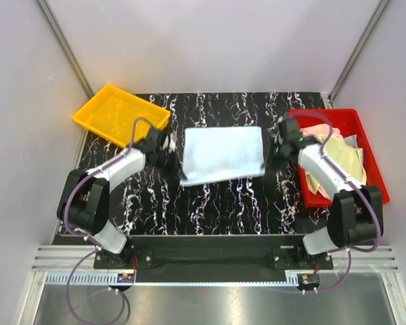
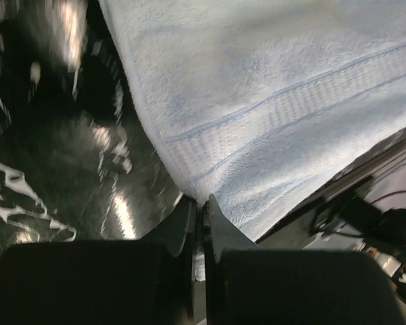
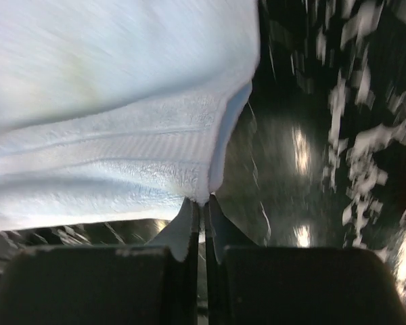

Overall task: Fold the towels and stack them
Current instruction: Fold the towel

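A light blue towel [image 1: 222, 154] is stretched between my two grippers over the middle of the black marbled table, its near edge sagging down. My left gripper [image 1: 174, 157] is shut on the towel's left edge; in the left wrist view the jaws [image 2: 201, 203] pinch the terry cloth [image 2: 271, 101]. On the opposite side, my right gripper [image 1: 270, 152] is shut on the towel's right corner, which the right wrist view shows caught between the jaws [image 3: 204, 202] with the cloth [image 3: 108, 108] spreading away to the left. More towels, pale yellow [image 1: 340, 160] and pink [image 1: 318, 130], lie crumpled in the red tray.
The red tray [image 1: 327, 113] sits at the table's right edge, under the right arm. A yellow tray [image 1: 118, 114] lies tilted at the back left corner. Metal frame posts and white walls close in the sides and back.
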Tool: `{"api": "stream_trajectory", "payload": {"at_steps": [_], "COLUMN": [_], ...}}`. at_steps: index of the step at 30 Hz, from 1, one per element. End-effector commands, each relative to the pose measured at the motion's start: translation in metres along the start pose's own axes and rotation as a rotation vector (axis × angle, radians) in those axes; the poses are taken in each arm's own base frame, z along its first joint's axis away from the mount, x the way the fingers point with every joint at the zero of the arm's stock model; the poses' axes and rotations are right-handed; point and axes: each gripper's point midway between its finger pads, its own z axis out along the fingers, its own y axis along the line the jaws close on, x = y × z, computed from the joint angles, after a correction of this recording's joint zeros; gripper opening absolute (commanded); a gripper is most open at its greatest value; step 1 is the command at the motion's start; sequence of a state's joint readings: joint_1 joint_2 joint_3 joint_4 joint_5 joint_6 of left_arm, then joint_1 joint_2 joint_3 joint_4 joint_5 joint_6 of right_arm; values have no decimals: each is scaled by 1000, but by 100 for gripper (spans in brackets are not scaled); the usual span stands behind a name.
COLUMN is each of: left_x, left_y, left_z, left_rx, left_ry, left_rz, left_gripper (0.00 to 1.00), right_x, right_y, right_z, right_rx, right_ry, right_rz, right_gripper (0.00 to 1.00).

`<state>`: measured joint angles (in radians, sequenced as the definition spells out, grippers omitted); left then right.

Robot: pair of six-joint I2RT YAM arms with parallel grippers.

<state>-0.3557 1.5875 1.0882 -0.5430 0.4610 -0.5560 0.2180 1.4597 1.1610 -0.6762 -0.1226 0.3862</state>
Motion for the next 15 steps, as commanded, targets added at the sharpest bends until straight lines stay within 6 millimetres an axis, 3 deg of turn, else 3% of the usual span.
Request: {"api": "stream_trajectory", "payload": {"at_steps": [1, 4, 5, 6, 8, 9, 12, 14, 15], "left_x": [41, 82, 88, 95, 111, 116, 121, 113, 101], "left_y": [24, 48, 48, 49, 59, 60, 64, 62, 50], "left_z": [13, 21, 19, 20, 19, 17, 9, 1, -9], "left_rx": [-28, -95, -94, -95, -140, -148, -199, -221, -202], "left_ry": [15, 78, 76, 86, 106, 122, 121, 80, 31], "left_rz": [57, 55, 53, 56, 53, 53, 59, 74, 93], "left_gripper": [0, 0, 0, 2, 10, 15, 39, 47, 50], "right_x": [83, 128, 135, 142, 155, 154, 156, 151, 145], "right_y": [-27, -34, -33, -29, -25, -23, -22, -24, -24], "right_z": [25, 24, 23, 20, 15, 14, 6, -1, -3], "right_rx": [69, 93, 87, 75, 72, 62, 68, 86, 93], "right_ry": [191, 261, 270, 277, 294, 290, 289, 272, 250], "right_rz": [82, 107, 112, 109, 144, 144, 150, 143, 134], "right_gripper": [0, 0, 2, 6, 24, 24, 41, 45, 46]}}
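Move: Each gripper holds a near corner of the light-blue towel in the air. The left corner's landing spot is about 12 cm back, 1 cm left and 9 cm below the left hand. The right corner's is some 14 cm back, 1 cm left and 12 cm below the right hand. The yellow tray's middle lies roughly 22 cm ahead and 22 cm left of the left hand; the red bin's lies about 4 cm ahead and 27 cm right of the right hand. Sweep both grippers back and down together with the pinched corners, left about 12 cm back and 8 down, right some 14 back and 11 down, tipping the fingers more upright (right by about 20 degrees). Slow just above the table near its front edge, open both grippers about halfway to let go, and lift the right one a couple of centimetres. ##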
